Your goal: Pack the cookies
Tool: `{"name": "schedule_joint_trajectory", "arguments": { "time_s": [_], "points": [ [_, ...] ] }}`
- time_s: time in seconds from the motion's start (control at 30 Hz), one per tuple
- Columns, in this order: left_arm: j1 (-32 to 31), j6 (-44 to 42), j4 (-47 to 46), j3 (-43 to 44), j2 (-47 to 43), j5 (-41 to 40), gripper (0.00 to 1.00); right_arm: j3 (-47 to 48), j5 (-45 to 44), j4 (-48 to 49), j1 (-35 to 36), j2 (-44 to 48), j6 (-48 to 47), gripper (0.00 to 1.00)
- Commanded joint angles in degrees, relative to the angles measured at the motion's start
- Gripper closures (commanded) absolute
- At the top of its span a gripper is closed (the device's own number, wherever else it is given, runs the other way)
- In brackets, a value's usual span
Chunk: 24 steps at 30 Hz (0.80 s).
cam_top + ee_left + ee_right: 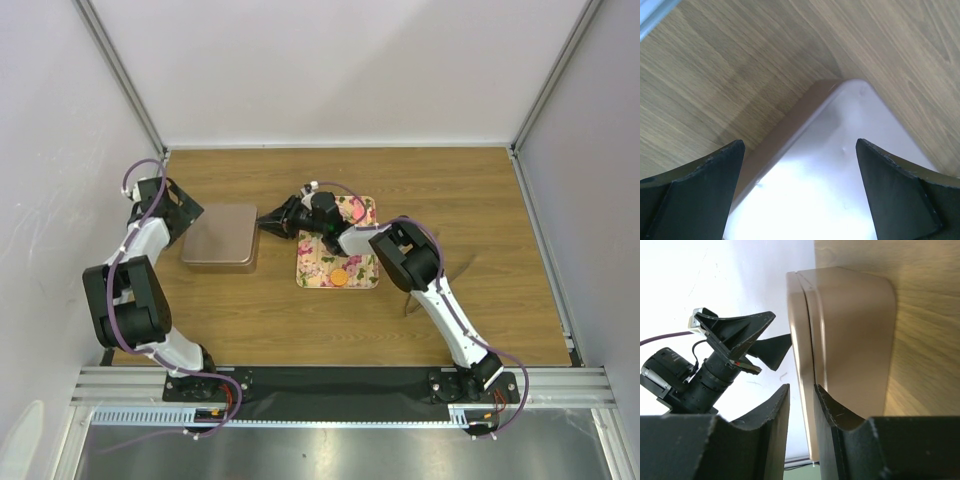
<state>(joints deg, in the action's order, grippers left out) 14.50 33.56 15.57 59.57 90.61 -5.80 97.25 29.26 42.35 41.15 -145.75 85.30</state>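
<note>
One orange cookie (pixel 339 277) lies on the near edge of the flowered tray (pixel 362 270); my right arm covers much of the tray. A tan box (pixel 220 236) with its lid on stands left of the tray. My right gripper (pixel 265 222) (pixel 801 386) reaches to the box's right side, jaws slightly open and straddling the lid's rim (pixel 799 340), with a sliver of light beside one finger. My left gripper (pixel 190 215) (pixel 800 142) hovers wide open over the box's far left corner (pixel 850 87), holding nothing.
The wooden table (pixel 450 200) is walled by white panels on three sides. My left gripper's fingers (pixel 767 347) show in the right wrist view just above the lid. The arm bases sit on the rail (pixel 340 385) at the near edge.
</note>
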Motion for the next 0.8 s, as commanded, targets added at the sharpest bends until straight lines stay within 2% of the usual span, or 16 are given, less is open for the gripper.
{"name": "schedule_joint_trajectory", "arguments": {
  "time_s": [0.0, 0.23, 0.37, 0.57, 0.77],
  "points": [
    [-1.1, 0.0, -0.6, 1.8, 1.1, -0.4, 0.0, -1.8, 0.7, 4.0, -0.9, 4.8, -0.6, 0.68],
    [-1.7, -0.2, -0.4, 1.9, 1.2, -1.0, 0.0, -3.2, 0.9, 3.4, -1.0, 6.1, -2.0, 0.67],
    [-2.2, -0.7, 0.1, 2.2, 1.4, -1.6, 0.0, -1.7, 1.1, -2.5, -0.6, 6.7, -5.9, 0.63],
    [-3.0, -0.9, 1.6, 3.0, 2.3, -3.5, 0.0, 0.7, 0.5, -10.1, 0.6, 7.8, -13.4, 0.48],
    [-3.6, -0.8, 1.7, 3.0, 2.1, -3.9, 0.0, 2.7, -1.0, -16.2, 2.0, 8.7, -19.9, 0.43]
  ]
}}
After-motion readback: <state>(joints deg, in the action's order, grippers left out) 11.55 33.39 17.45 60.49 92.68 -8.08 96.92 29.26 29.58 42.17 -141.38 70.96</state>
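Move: The lid lies closed over the cookie box; its middle is about 11 cm left of the right hand and 2 cm back, roughly level with the fingers, which point at its right edge. The flowered tray is some 18 cm right of that hand, 4 cm back and 5 cm lower. From the left hand, open over the lid's left edge, the lid's middle is about 8 cm right, 2 cm back and 3 cm below. The right hand first eases about 1.5 cm to the right, off from the lid's right edge, then swings back left by nearly as much while drawing back 1.5 cm and sinking about 1 cm, its fingertips dipping some 10 degrees and its fingers opening from a third to over half, so that they spread above and below the rim's level. Meanwhile the left hand, fingers kept wide open, comes right and down, a bit over 1 cm each way, closer over the lid's left part; whether its tips touch the lid can't be seen. ##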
